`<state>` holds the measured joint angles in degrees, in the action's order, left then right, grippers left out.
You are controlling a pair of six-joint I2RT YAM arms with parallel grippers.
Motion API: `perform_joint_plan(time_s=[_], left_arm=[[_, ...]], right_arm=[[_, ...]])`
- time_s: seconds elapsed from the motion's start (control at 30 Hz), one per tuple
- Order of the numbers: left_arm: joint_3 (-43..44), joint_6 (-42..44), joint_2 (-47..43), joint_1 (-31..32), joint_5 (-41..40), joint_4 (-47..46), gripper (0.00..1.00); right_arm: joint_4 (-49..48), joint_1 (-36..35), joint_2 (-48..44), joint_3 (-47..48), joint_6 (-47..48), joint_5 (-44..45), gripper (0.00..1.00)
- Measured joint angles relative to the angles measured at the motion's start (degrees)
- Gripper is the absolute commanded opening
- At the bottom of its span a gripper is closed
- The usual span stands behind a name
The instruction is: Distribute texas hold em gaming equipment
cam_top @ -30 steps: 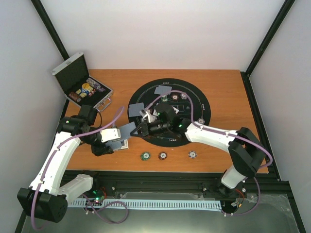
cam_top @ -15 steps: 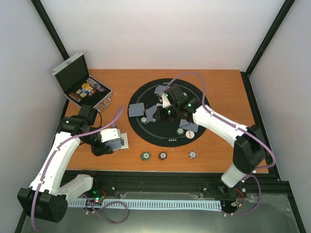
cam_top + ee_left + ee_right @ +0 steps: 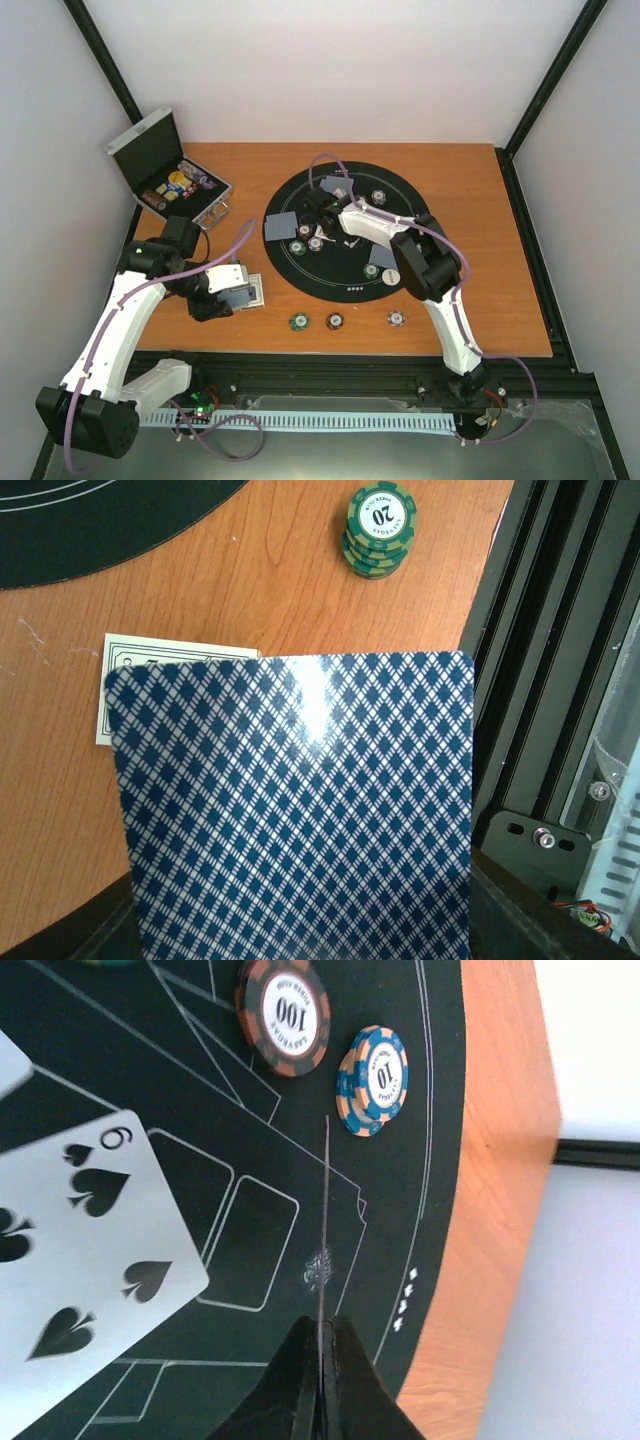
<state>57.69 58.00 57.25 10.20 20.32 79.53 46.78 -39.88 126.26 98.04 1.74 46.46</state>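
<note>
My left gripper [image 3: 240,288] is shut on a stack of blue-diamond-backed playing cards [image 3: 300,810] that hides its fingers in the left wrist view. One more card [image 3: 130,655] lies on the wood under them. My right gripper [image 3: 318,225] hangs over the left half of the black mat [image 3: 405,215], shut [image 3: 322,1325] on a single card seen edge-on [image 3: 325,1230]. Below it lie a face-up six of spades [image 3: 90,1250], a brown-red 100 chip [image 3: 283,1015] and a blue-orange 10 chip [image 3: 373,1080]. Face-down cards [image 3: 337,186] [image 3: 282,226] rest on the mat.
An open silver case [image 3: 170,180] with chips stands at the back left. Three chip stacks, green [image 3: 298,321], brown-red [image 3: 335,321] and purple-white [image 3: 397,318], sit on the wood in front of the mat. The green stack [image 3: 380,530] is close to my left gripper.
My right gripper pulled away from the left gripper's stack with one card and swung back over the mat's left half. The left arm stayed still.
</note>
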Motion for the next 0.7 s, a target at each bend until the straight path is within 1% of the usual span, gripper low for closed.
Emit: perform_joint_plan(time_s=[0.13,0.2,0.3,0.33,0.37,0.43,0.57,0.63,0.7], left_arm=[[0.0,-0.3,0.1,0.0,0.0,0.0,0.01],[0.0,-0.3,0.3,0.0,0.0,0.0,0.01],[0.0,-0.4,0.3,0.0,0.0,0.0,0.01],[0.0,-0.3,0.3,0.0,0.0,0.0,0.01],[0.0,-0.4,0.3,0.0,0.0,0.0,0.01],[0.0,-0.4,0.3,0.0,0.0,0.0,0.01],[-0.1,-0.4,0.3,0.0,-0.3,-0.1,0.01],[-0.1,-0.4,0.3,0.0,-0.4,-0.1,0.01],[-0.1,-0.4,0.3,0.0,-0.4,-0.1,0.01]], right_arm=[[-1.6,0.0,4.0,0.1,5.9,6.3,0.03],[-1.8,0.0,4.2,0.1,6.9,7.3,0.03],[-2.7,0.0,4.2,0.0,7.1,7.8,0.06],[-2.9,0.0,4.2,-0.3,7.0,7.6,0.10],[-2.8,0.0,4.2,-0.5,6.7,7.1,0.15],[-2.3,0.0,4.2,-0.8,6.1,5.4,0.34],[-1.2,0.0,3.8,-1.4,4.5,0.3,0.63],[-0.3,0.0,3.1,-1.9,3.7,-2.2,0.74],[0.2,0.0,1.5,-2.7,2.4,-4.2,0.81]])
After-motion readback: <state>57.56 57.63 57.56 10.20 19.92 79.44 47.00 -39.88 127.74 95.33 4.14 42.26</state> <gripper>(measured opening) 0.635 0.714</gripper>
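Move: The right hand holds a playing card on edge in its shut fingers; the free spot for it on the mat's card row lies about 3 cm ahead of that hand, 5 cm to its left and 6 cm below. The spade card already down is some 12 cm left of the hand and 2 cm ahead; the brown chip is about 12 cm ahead and 8 cm left, the blue chip 13 cm ahead and 3 cm left. From the left hand, the spot is roughly 32 cm ahead and 36 cm right, 15 cm below. Still gripping the card, the right hand first eases about 1 cm forward and to its right while sinking some 1.5 cm, its left side rolling down about 10 degrees. It then draws back about 2.5 cm and sinks another 2 cm as the roll comes out and the wrist tips slightly downward, and the fingers spread from shut to mostly open to let go of the card beside the spade card. ##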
